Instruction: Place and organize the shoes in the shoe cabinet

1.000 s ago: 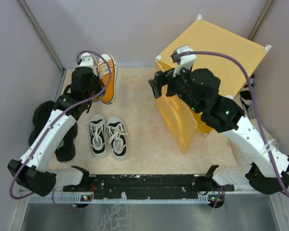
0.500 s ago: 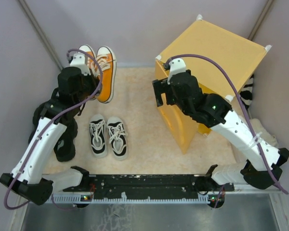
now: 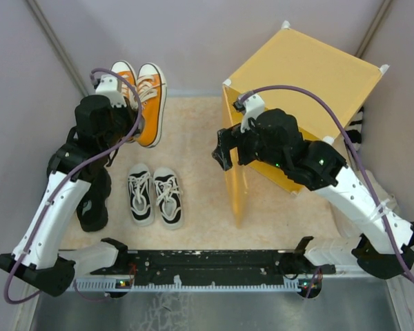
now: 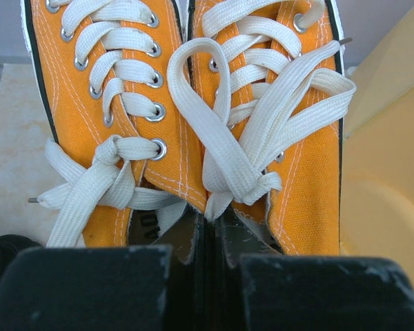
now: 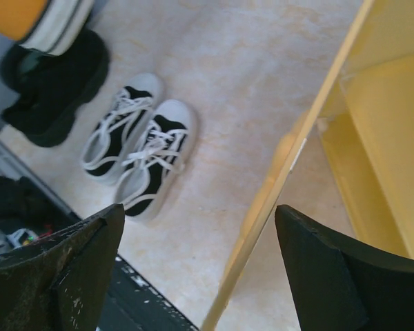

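My left gripper (image 4: 214, 234) is shut on the inner collars of the orange shoes (image 4: 110, 103), pinching the pair together. It holds them lifted at the back left (image 3: 146, 103), toes toward the back wall. The black-and-white pair (image 3: 154, 195) lies side by side on the floor. The black shoes (image 3: 91, 205) sit at the left, partly under my left arm. The yellow shoe cabinet (image 3: 310, 69) stands at the back right with its door (image 3: 236, 189) swung out edge-on. My right gripper (image 5: 200, 276) is open, its fingers on either side of the door's edge (image 5: 283, 172) without clamping it.
The cabinet's inner shelf (image 5: 372, 165) shows through the opening. A black rail (image 3: 207, 265) runs along the near edge. Grey walls close in the left, back and right sides. A striped item (image 3: 355, 134) lies behind the cabinet at the right.
The cabinet door has swung wider, from angled to edge-on toward the front, with my right gripper following it. My left arm has drawn the orange pair slightly back and left.
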You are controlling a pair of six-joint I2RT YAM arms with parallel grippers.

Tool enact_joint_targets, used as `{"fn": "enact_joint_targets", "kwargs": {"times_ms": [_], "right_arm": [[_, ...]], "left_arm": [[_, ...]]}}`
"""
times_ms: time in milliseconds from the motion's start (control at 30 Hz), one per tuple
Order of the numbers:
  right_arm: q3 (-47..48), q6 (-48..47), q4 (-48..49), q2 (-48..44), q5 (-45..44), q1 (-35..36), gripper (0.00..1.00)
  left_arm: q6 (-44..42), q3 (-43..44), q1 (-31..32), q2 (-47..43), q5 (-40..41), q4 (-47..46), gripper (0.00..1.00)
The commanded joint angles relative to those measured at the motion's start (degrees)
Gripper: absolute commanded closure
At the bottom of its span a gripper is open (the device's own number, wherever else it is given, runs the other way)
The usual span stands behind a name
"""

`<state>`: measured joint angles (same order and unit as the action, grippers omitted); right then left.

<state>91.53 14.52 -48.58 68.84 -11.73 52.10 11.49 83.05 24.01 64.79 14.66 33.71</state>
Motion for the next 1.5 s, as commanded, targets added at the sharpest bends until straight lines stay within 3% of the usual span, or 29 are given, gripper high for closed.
{"fn": "enact_joint_targets", "kwargs": {"times_ms": [0,267,467,600,833,1000,1100,1233,1467], "right_arm": [[0.2,1.7,7.5,-3.8,14.8,0.4,0.1],[-5.0,1.0,15.7,-5.8,17.8,0.4,0.1],[-4.9,-0.3,13.6,-8.2,-1.9,0.4,0.1],[-4.9,-1.2,12.8,-10.1,-6.6,0.4,0.1],[-3.9,-2.4,13.9,-16.1,-19.4,0.4,0.1],[-2.5,-4.2,13.1,-18.2,-25.0,0.4,0.1],[-2.0,-4.6,12.5,-18.8,-26.5,0.4,0.1],[-1.1,-4.8,11.8,-18.8,-26.9,0.4,0.1],[-0.2,-4.6,10.7,-19.8,-27.9,0.4,0.11]], "left_arm": [[-1.7,6.0,0.0,-3.1,-0.6,-8.3,1.0],[-1.0,12.4,0.0,-2.1,-7.4,-7.0,1.0],[2.4,22.5,-0.1,2.3,-19.8,-7.2,1.0],[5.7,26.9,0.0,5.0,-29.2,-9.1,1.0],[12.4,24.3,0.6,5.0,-42.1,-15.6,1.0],[20.8,20.0,1.8,4.0,-53.2,-25.6,1.0],[23.5,17.7,5.3,3.9,-55.1,-28.4,1.0],[23.5,16.1,14.8,4.9,-53.9,-29.6,1.0],[20.6,13.1,28.8,6.7,-43.8,-29.4,1.0]]}}
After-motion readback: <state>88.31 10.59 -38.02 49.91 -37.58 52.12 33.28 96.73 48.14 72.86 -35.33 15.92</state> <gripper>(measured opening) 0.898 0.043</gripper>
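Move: The left hand holds the pair of orange sneakers. The cabinet opening it takes them to lies about 35 cm to its right, roughly level ahead and some 20 cm lower; the cabinet door is about 25 cm right, 5 cm back and 18 cm below, the black sneakers 10 cm back, 1 cm right and 34 cm below. The right hand's open fingers straddle the door, its middle about 5 cm ahead, 1 cm right and 17 cm below. Upward first, some 14 cm, then right and back by about 20 cm each, the left hand swings the still-pinched orange sneakers round to before the cabinet, turning roughly 70 degrees clockwise with its left side dipping. The right hand, fingers kept wide open, shifts a few centimetres back and left with the door, then leaves it, going right and up and turning clockwise; it ends close to the sneakers' soles. ##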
